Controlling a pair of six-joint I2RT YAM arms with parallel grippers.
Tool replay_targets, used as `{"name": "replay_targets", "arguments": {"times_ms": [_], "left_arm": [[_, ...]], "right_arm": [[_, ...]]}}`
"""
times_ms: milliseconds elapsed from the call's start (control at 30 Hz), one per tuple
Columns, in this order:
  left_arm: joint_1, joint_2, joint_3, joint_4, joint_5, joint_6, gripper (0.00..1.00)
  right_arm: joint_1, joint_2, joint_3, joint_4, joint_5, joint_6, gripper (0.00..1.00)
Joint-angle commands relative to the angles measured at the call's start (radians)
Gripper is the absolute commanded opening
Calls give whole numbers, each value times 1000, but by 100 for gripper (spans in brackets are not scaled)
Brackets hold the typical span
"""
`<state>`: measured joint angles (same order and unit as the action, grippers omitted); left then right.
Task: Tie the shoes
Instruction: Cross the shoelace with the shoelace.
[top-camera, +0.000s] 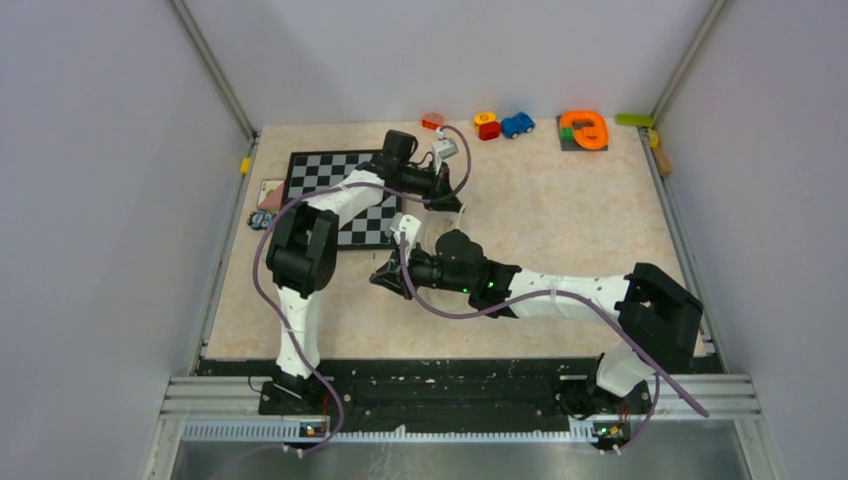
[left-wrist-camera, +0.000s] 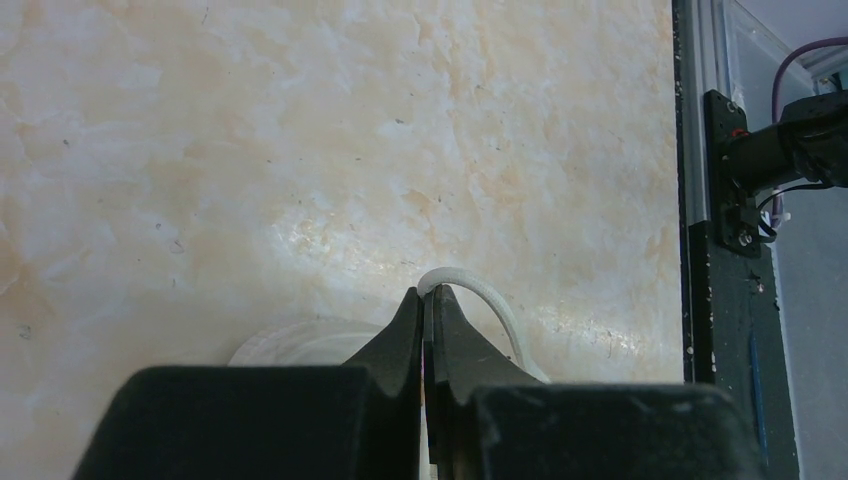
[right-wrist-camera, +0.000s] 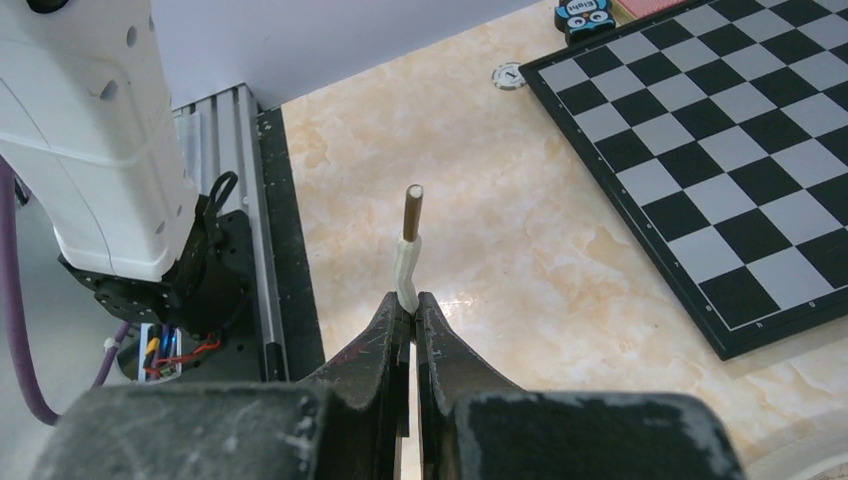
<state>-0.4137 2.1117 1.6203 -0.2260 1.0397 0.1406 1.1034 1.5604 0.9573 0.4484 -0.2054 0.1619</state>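
Observation:
The shoe is almost wholly hidden under the two arms in the top view. Only a pale rounded part of the shoe (left-wrist-camera: 290, 345) shows behind my left fingers. My left gripper (top-camera: 450, 205) (left-wrist-camera: 428, 295) is shut on a white lace (left-wrist-camera: 490, 300), which arches from the fingertips down to the right. My right gripper (top-camera: 380, 277) (right-wrist-camera: 412, 300) is shut on the other lace end (right-wrist-camera: 406, 262). That end stands up from the tips, with its brown aglet (right-wrist-camera: 412, 208) on top. The two grippers are held apart, left one farther back, right one nearer the chessboard's front corner.
A chessboard (top-camera: 330, 180) (right-wrist-camera: 720, 150) lies at the back left, with cards (top-camera: 268, 192) beside it and a round token (right-wrist-camera: 509, 76) near its corner. Toys line the far edge: a red-and-yellow block (top-camera: 487, 122), a blue car (top-camera: 517, 124), an orange piece (top-camera: 583, 130).

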Motion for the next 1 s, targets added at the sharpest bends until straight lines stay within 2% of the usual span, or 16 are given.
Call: {"name": "replay_targets", "arguments": {"times_ms": [0, 200, 433, 500, 600, 633, 733, 900, 967], "left_arm": [[0, -28, -11, 75, 51, -10, 0], [-13, -13, -11, 135, 59, -59, 0], [-22, -10, -9, 159, 64, -79, 0], [-22, -14, -12, 146, 60, -73, 0], [-22, -24, -17, 95, 48, -38, 1], [-22, -29, -24, 79, 41, -26, 4], [-20, -49, -59, 56, -1, -4, 25], [-14, -117, -122, 91, -64, -20, 44], [-7, -163, -167, 151, -96, -56, 56]], "right_arm": [[11, -5, 59, -6, -85, -50, 0], [29, 63, 121, -88, -141, -95, 0], [32, 44, 103, -119, -40, -97, 0], [30, 43, 110, -149, -1, -95, 25], [31, 30, 106, -197, 41, -98, 43], [30, 16, 94, -198, 48, -100, 46], [21, -57, 46, -200, 95, -89, 51], [-41, -187, -60, -221, 111, -43, 50], [-75, -241, -109, -225, 108, -24, 48]]}}
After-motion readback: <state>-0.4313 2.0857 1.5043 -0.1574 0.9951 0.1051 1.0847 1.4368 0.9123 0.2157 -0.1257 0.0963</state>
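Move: Below and ahead of the right hand, which holds one lace end, the shoe's middle lies about 10 cm ahead, 13 cm right and 13 cm lower. From that hand the chessboard's middle is roughly 26 cm ahead and 12 cm left. The left hand holds the other lace; from it the shoe's middle is some 12 cm back, 5 cm left and 7 cm lower, the chessboard's middle about 30 cm left and 4 cm ahead. Drawing the crossed laces a little farther apart, the right hand eases back and left while sinking about 3.5 cm, fingers tipping 10 degrees down, and the left goes some 1.5 cm right and up. Both then open halfway, letting go: the right backs off right about 5 cm towards the shoe, rising slightly, while the left drops some 3.5 cm and drifts back and left. ##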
